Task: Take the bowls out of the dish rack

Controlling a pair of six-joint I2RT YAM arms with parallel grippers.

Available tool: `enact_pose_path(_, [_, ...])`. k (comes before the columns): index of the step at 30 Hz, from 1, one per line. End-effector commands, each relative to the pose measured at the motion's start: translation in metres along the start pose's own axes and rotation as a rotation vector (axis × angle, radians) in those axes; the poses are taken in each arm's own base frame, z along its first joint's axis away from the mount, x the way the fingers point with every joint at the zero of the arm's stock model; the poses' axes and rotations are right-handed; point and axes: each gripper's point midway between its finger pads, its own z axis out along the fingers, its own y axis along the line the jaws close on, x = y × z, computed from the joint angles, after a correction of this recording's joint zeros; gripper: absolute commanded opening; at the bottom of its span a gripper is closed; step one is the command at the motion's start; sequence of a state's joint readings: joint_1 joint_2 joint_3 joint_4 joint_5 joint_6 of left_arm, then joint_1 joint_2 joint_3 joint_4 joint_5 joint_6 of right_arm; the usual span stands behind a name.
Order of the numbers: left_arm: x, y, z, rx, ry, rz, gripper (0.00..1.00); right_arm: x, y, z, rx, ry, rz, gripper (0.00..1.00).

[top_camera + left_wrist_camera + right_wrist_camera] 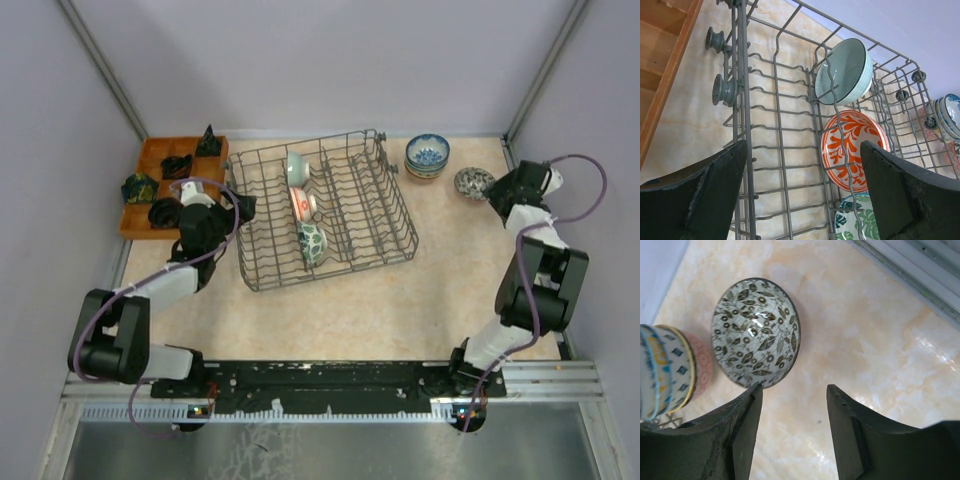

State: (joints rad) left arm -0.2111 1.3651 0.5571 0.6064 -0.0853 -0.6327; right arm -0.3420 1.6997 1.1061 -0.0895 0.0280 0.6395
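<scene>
The dark wire dish rack (385,205) stands mid-table and holds three bowls on edge: a pale green one (296,167), a red-and-white one (303,203) and a green leaf-patterned one (311,243). My left gripper (245,205) hovers wide open at the rack's left side. Its wrist view shows the rack wires (775,100), the pale green bowl (845,70) and the red-and-white bowl (852,147) beyond the gripper (802,190). My right gripper (794,390) is open with only bare table between its fingers. A dark leaf-patterned bowl (756,332) sits upright on the table just past its left fingertip.
A stack of bowls (428,155) stands at the back right, close beside the leaf-patterned bowl (473,182). An orange compartmented tray (150,160) with dark objects sits at the back left, next to the rack. Walls close in the table on three sides.
</scene>
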Motion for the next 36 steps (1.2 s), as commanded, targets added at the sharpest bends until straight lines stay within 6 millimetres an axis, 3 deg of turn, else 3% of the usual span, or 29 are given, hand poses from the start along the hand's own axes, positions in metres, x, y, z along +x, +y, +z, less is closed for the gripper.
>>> enact_pose_path(1, [-0.015, -0.01, -0.005, 0.034, -0.042, -0.011, 0.99, -0.039, 0.035, -0.051, -0.108, -0.168, -0.034, 0.55])
enact_pose_path(4, [-0.015, -0.01, -0.009, 0.041, -0.041, -0.01, 0.99, -0.032, 0.062, -0.082, -0.176, -0.202, -0.126, 0.55])
enact_pose_path(7, [-0.015, -0.009, -0.013, 0.036, -0.042, -0.007, 0.99, -0.008, 0.111, -0.123, -0.31, -0.222, -0.274, 0.55])
enact_pose_path(12, [-0.014, -0.009, -0.022, 0.04, -0.035, -0.003, 0.99, 0.056, 0.189, -0.196, -0.532, -0.25, -0.514, 0.56])
enact_pose_path(16, [-0.012, -0.008, -0.026, 0.037, -0.022, 0.014, 0.99, 0.111, 0.224, -0.23, -0.596, -0.229, -0.674, 0.57])
enact_pose_path(23, [-0.015, -0.011, -0.03, 0.046, -0.021, 0.023, 0.99, 0.203, 0.249, -0.252, -0.582, -0.226, -0.969, 0.57])
enact_pose_path(28, [-0.014, -0.009, -0.031, 0.034, -0.013, 0.035, 0.99, 0.256, 0.265, -0.277, -0.626, -0.219, -1.079, 0.56])
enact_pose_path(36, [-0.016, -0.007, -0.032, 0.024, -0.019, 0.041, 0.99, 0.317, 0.271, -0.285, -0.63, -0.209, -1.227, 0.55])
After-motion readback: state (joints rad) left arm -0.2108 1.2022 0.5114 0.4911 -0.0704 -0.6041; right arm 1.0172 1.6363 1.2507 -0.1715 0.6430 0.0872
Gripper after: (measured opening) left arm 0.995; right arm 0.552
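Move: The green-leaf bowl, nearest me in the rack, lies about 49 cm to my right hand's left, 8 cm back and 5 cm below. The orange bowl stands some 10 cm beyond it, and the mint bowl 20 cm beyond and 3 cm farther left. By my right hand, the black-and-white bowl is about 8 cm ahead and 3 cm left, some 7 cm below. From my left hand the green-leaf bowl is roughly 13 cm right, 4 cm back, 9 cm below. Leaving the black-and-white bowl already set down, I swing my right hand up about 15 cm and then fast to the left, some 46 cm in all and 12 cm back, over the rack towards the green-leaf bowl, sinking over the last stretch. On the way the wrist turns counter-clockwise some 60 degrees and rolls its left side down, fingers staying half open. My left hand, open, eases back and slightly up about 3 cm. ##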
